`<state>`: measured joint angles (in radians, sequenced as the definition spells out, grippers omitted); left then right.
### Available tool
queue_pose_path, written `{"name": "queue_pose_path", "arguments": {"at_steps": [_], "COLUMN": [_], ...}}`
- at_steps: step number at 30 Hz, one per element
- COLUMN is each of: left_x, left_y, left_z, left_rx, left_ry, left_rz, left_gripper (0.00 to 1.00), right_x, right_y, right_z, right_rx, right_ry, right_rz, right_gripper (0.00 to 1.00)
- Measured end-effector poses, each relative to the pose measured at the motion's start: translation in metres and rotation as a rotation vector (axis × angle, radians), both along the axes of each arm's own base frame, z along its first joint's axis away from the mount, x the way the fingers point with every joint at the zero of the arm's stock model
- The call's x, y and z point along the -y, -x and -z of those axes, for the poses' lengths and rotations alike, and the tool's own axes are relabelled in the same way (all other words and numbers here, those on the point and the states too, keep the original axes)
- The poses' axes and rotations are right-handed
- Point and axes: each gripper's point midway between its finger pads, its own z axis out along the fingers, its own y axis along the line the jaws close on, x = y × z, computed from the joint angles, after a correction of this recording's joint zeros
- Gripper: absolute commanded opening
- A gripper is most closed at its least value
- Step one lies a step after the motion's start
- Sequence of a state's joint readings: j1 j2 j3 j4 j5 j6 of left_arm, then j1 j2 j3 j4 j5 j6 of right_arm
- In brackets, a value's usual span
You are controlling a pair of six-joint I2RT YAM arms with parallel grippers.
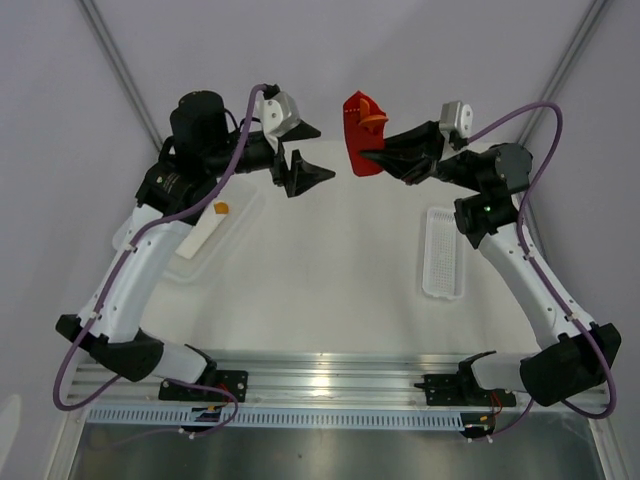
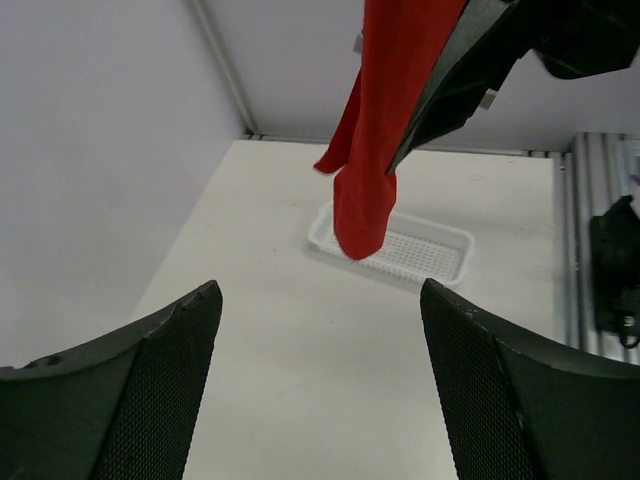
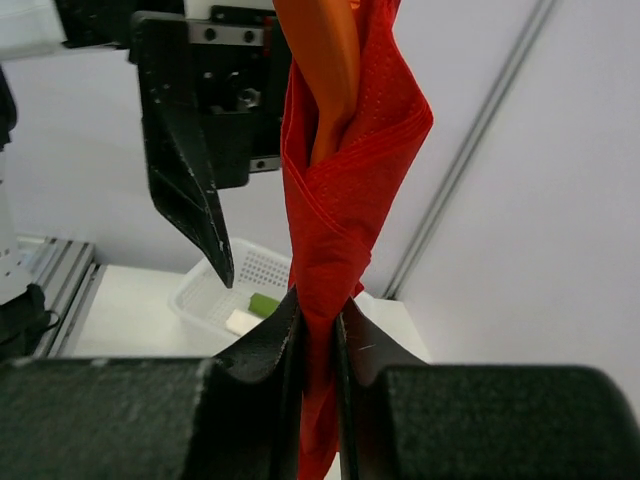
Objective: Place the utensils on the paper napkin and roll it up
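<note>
The paper napkin [image 1: 360,145] hangs in the air as a loose red roll, high above the back of the table. An orange utensil [image 1: 374,117] sticks out of its top end; the orange utensil [image 3: 325,60] also shows inside the folds in the right wrist view. My right gripper [image 1: 374,157] is shut on the napkin [image 3: 345,200], its jaws [image 3: 318,310] pinching the lower part of the roll. My left gripper [image 1: 326,152] stands open just left of the roll, apart from it. Between its wide fingers [image 2: 315,295] nothing is held; the napkin [image 2: 372,150] hangs beyond them.
A white perforated basket [image 1: 441,252] lies on the table at the right. Another white tray [image 1: 180,262] at the left holds a small orange block [image 1: 221,208] and a white piece. A green bar [image 3: 265,303] lies in that tray in the right wrist view.
</note>
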<state>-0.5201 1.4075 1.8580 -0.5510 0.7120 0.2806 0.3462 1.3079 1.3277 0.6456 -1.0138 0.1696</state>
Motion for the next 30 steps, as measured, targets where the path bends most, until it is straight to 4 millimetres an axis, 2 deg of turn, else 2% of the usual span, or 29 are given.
{"name": "queue_pose_path", "arguments": {"at_steps": [5,9,13,19,25,30], "left_x": [0.014,0.024,0.029,0.031,0.042,0.047], "left_y": [0.015,0.033,0.045,0.051,0.053,0.054], "left_z": [-0.001,-0.012,-0.024,-0.036,-0.042,-0.037], "left_rx": [-0.043,-0.06,-0.062,-0.052,-0.06,-0.098], "left_ry": [0.02,0.051,0.078,0.105,0.125,0.123], "left_rz": [0.119,0.21,0.269,0.293,0.325,0.34], "left_gripper": [0.8,0.67,0.66,0.67,0.53,0.32], "right_x": [-0.013,-0.015,-0.017,-0.023,-0.026,-0.026], "right_y": [0.013,0.016,0.019,0.026,0.032,0.033], "right_z": [0.005,0.007,0.009,0.012,0.012,0.013], "right_rx": [0.039,0.055,0.066,0.091,0.109,0.116], "right_ry": [0.048,0.064,0.074,0.091,0.095,0.1], "right_rz": [-0.053,-0.06,-0.068,-0.09,-0.11,-0.117], "right_gripper": [0.0,0.0,0.0,0.0,0.0,0.0]}}
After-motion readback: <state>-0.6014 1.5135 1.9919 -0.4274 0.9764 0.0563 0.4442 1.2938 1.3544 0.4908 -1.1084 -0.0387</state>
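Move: The napkin roll with the utensils stands nearly upright in the right gripper, pinched low. Its middle is about 8 cm right of the left gripper, 3 cm back and 7 cm higher, and some 4 cm above the right hand, 1 cm back and 1 cm left. From the right hand, the open left gripper is about 9 cm left, 2 cm ahead and 3 cm lower; the small white tray is 11 cm ahead, 23 cm right and 48 cm down. Bring the left gripper back about 5 cm, nearly as far right, and up, turning it some 20 degrees clockwise, and narrow its fingers to roughly half their gap so they straddle the napkin roll just above the right pinch. Meanwhile keep the roll pinched in the right gripper and carry it about 4 cm back and left towards them, sinking slightly. ##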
